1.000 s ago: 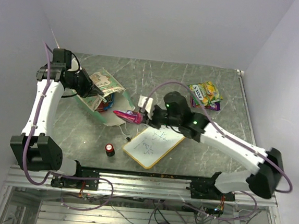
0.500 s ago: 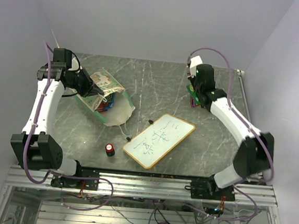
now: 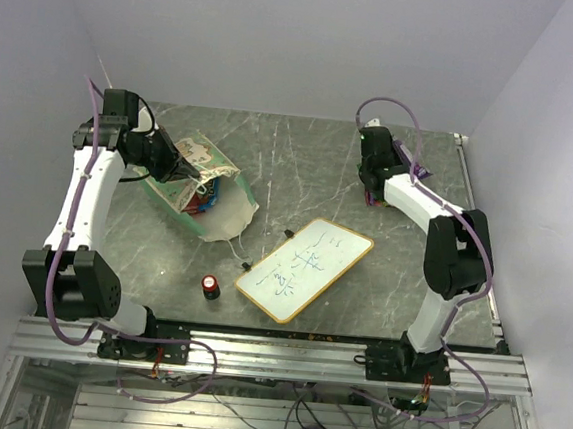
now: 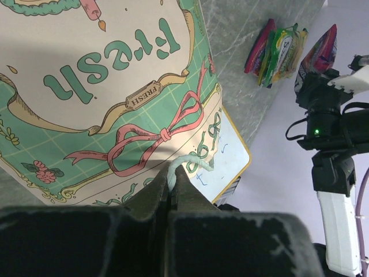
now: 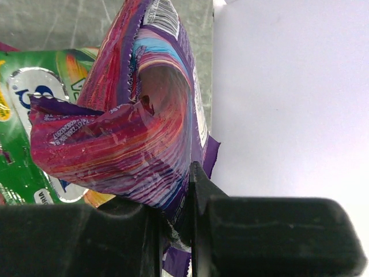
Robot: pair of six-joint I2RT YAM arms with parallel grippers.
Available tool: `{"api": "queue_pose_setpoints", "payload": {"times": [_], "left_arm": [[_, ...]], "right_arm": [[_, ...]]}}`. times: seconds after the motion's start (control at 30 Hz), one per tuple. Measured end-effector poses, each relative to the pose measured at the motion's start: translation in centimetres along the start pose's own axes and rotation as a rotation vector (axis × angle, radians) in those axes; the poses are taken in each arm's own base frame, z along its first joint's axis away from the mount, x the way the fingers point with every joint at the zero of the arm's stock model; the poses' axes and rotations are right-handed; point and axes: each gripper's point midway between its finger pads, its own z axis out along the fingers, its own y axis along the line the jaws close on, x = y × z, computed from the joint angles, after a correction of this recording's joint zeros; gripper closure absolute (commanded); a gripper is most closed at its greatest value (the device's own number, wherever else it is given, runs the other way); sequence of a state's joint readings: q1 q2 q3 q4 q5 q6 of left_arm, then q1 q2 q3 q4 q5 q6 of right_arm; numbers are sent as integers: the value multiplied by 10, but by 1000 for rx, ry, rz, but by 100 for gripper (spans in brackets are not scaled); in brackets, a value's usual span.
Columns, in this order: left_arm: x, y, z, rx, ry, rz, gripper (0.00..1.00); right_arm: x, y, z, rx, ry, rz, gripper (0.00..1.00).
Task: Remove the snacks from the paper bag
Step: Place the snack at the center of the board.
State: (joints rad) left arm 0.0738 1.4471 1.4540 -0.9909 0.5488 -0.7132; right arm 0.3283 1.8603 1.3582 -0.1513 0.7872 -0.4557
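Observation:
The green paper bag [image 3: 192, 171] lies on its side at the left, cream mouth facing the middle of the table. My left gripper [image 3: 182, 168] is shut on its string handle [image 4: 183, 160] and holds the mouth up. Colourful snacks [image 3: 198, 200] show inside the bag. At the far right, my right gripper [image 3: 373, 180] is shut on a purple-pink striped packet [image 5: 132, 133], just over a pile of snacks [image 4: 277, 46]. A green packet [image 5: 23, 109] of that pile lies beneath. In the top view the arm hides most of the pile.
A wood-framed whiteboard [image 3: 304, 269] lies tilted at the front middle. A small red-capped black cylinder [image 3: 210, 286] stands to its left. The right wall and the table's right edge [image 3: 469, 190] are close to the right arm.
The right arm has swung from the bag's mouth to the far right, carrying the purple-pink packet to the pile. The left arm and the bag have stayed put.

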Motion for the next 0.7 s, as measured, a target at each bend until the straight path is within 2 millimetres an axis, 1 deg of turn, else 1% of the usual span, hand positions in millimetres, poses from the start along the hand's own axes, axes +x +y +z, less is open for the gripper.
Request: {"api": "queue_pose_setpoints", "payload": {"times": [0.1,0.17,0.27,0.3,0.37,0.47,0.53,0.6,0.7], "left_arm": [[0,0,2,2,9,-1,93],[1,1,5,2,21,-1,93],[2,2,9,-1,36,-4,93],[2,2,10,-1,39,-4,93],[2,1,10,0,43,-2,93],[4,0,11,3,48,5,93],[5,-1,11,4,51,8,93],[6,-2,12,5,54,15,93],[7,-4,13,9,55,22,93]], "right_arm": [[8,3,4,26,6,-27,100],[14,10,8,27,24,-38,100],[22,25,16,10,46,-29,100],[23,28,18,7,48,-26,96],[27,35,21,5,52,-16,81],[29,40,23,-1,54,10,64],[28,45,23,-21,50,35,54],[27,49,22,-47,48,57,48],[25,49,17,-81,54,87,35]]}}
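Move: The pile of unpacked snacks, where the held purple snack must go, lies about 4 cm left of the right hand, level with it fore and aft, and some 9 cm below. From this hand the whiteboard is roughly 23 cm back and 23 cm left, the paper bag about 7 cm back and 48 cm left. From the left hand the pile lies some 13 cm ahead, 46 cm right and 18 cm below. Lower the right gripper almost straight down, about 6 cm, bringing the purple snack onto the snack pile; near the bottom spread the fingers to roughly half open to free it, easing 1 cm or so left with a slight roll. Keep the left fingers shut on the bag's cord handle, letting that hand drift right just over 1 cm. ##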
